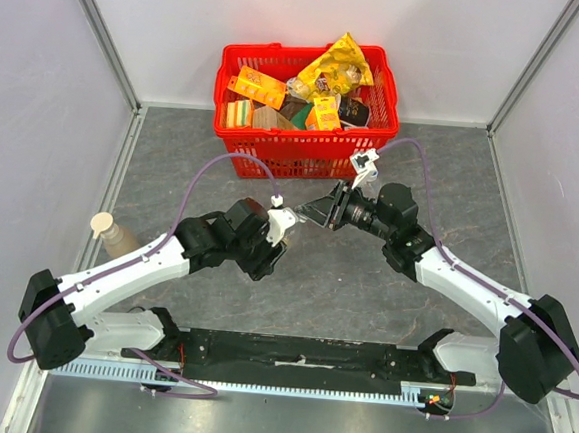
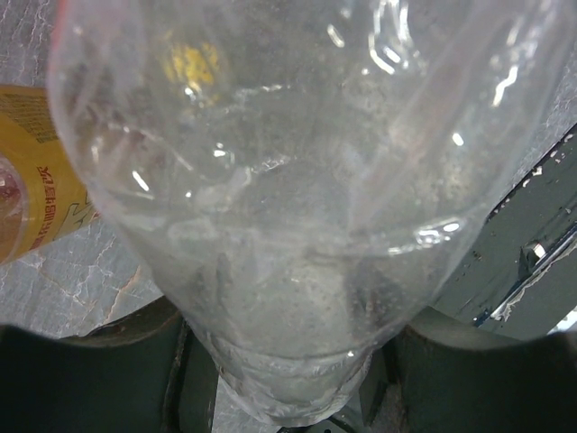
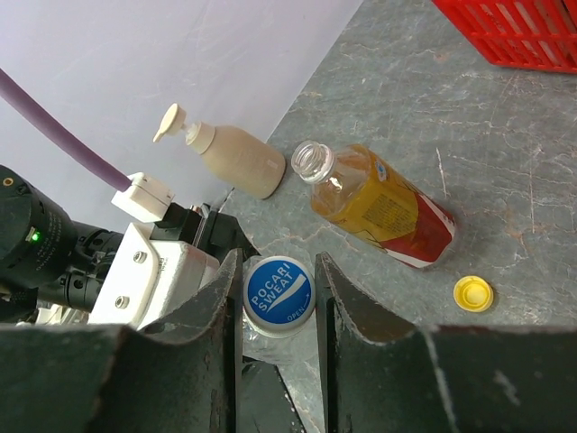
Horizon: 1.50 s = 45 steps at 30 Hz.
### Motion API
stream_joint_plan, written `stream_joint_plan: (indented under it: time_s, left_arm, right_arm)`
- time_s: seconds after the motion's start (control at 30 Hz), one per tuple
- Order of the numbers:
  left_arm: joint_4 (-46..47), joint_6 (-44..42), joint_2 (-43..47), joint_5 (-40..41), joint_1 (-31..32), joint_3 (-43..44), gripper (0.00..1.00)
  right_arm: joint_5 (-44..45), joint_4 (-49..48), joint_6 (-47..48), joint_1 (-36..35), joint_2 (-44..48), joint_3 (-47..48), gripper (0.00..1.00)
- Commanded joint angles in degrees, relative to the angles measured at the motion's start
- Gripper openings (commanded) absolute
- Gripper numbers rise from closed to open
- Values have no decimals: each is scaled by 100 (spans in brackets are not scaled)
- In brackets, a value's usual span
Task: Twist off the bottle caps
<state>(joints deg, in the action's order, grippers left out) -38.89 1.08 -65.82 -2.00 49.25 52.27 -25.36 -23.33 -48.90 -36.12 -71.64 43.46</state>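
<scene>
A clear plastic bottle [image 2: 288, 207] fills the left wrist view, its lower end pinched between my left gripper [image 2: 288, 383] fingers, which are shut on it. In the right wrist view its blue cap [image 3: 279, 293], printed with white lettering, sits on the bottle's neck, and my right gripper [image 3: 278, 302] has both jaws pressed against the cap's sides. From above, the two grippers meet mid-table, left gripper [image 1: 277, 223] facing right gripper [image 1: 320, 211]. A loose yellow cap [image 3: 473, 293] lies on the table beside an uncapped yellow-and-red labelled bottle [image 3: 379, 206] standing upright.
A beige pump bottle [image 3: 234, 158] stands near the left wall [image 1: 118, 233]. A red basket [image 1: 301, 137] full of packets sits at the back centre. Purple cables loop over both arms. The table is grey and marbled.
</scene>
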Motion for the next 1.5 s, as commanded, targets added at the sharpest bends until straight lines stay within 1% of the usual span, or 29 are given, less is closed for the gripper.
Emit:
stream_joint_plan:
  time_s: [0.0,0.3,0.4,0.5,0.53,0.63,0.83,1.03,1.17,1.37,1.4,1.43,1.47]
  left_arm:
    - [154,129,175,-186,-12,187,18]
    - [452,-29,675,-1354,-4,126,16]
    - [541,-91,825,-1934,-12,117,16]
    - [646,-99,957,-2610,-4,117,16]
    - [672,-282,975,-2865,-12,117,17]
    - [690,-398,992,-3630,-4,152,16]
    - [725,-530,1019,-4589,-4,204,16]
    - [752,-530,1045,-4959,-4,196,16]
    - [743,-539,993,-5038,-4,187,16]
    - [734,-548,887,-5038,-4,187,16]
    - [734,-556,878,-5038,-4,178,16]
    - [725,-556,878,-5021,-12,178,16]
    - [717,-556,861,-5003,-4,178,16]
  right_arm:
    - [-416,-610,100,-1,44,-22,0]
    - [-1206,-1471,373,-9,238,-127,0]
    - [-1558,-2121,259,-9,317,-285,0]
    - [-1857,-2543,197,-9,431,-356,0]
    - [-1954,-2658,180,-1,457,-373,0]
    - [-2226,-3071,153,-9,624,-426,0]
    - [-2675,-3669,127,-9,897,-461,0]
    - [-2860,-4249,-14,-1,1160,-567,0]
    - [-2860,-4250,13,-9,1327,-541,0]
    - [-2711,-4189,-49,-9,1293,-514,1]
    - [-2641,-4162,-58,-9,1284,-514,5]
    - [-2571,-4110,-75,-9,1284,-514,11]
    - [-2509,-4066,-67,-9,1292,-506,20]
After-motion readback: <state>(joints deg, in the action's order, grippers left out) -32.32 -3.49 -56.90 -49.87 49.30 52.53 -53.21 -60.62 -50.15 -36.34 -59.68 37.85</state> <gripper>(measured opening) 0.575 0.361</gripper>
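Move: The white cap with the blue top is already pinched between the right fingers, at the hand point. From the left hand, which holds the clear bottle, it sits about 8 cm ahead, 10 cm right and 12 cm up. From the right hand, the loose yellow cap is some 7 cm left, 2 ahead and 25 down; the tea bottle about 15 left, 4 ahead, 16 down; the water bottle roughly 14 right, 14 ahead, 17 down. Keep the right fingers shut on the cap and the left ones on the bottle, and draw both hands back and up together, the right some 18 cm, the left a little less and also to its right. On the way twist them against each other, each wrist about 50 degrees: right gripper counter-clockwise and tipping up, left gripper clockwise, so the cap is turned against the bottle. ##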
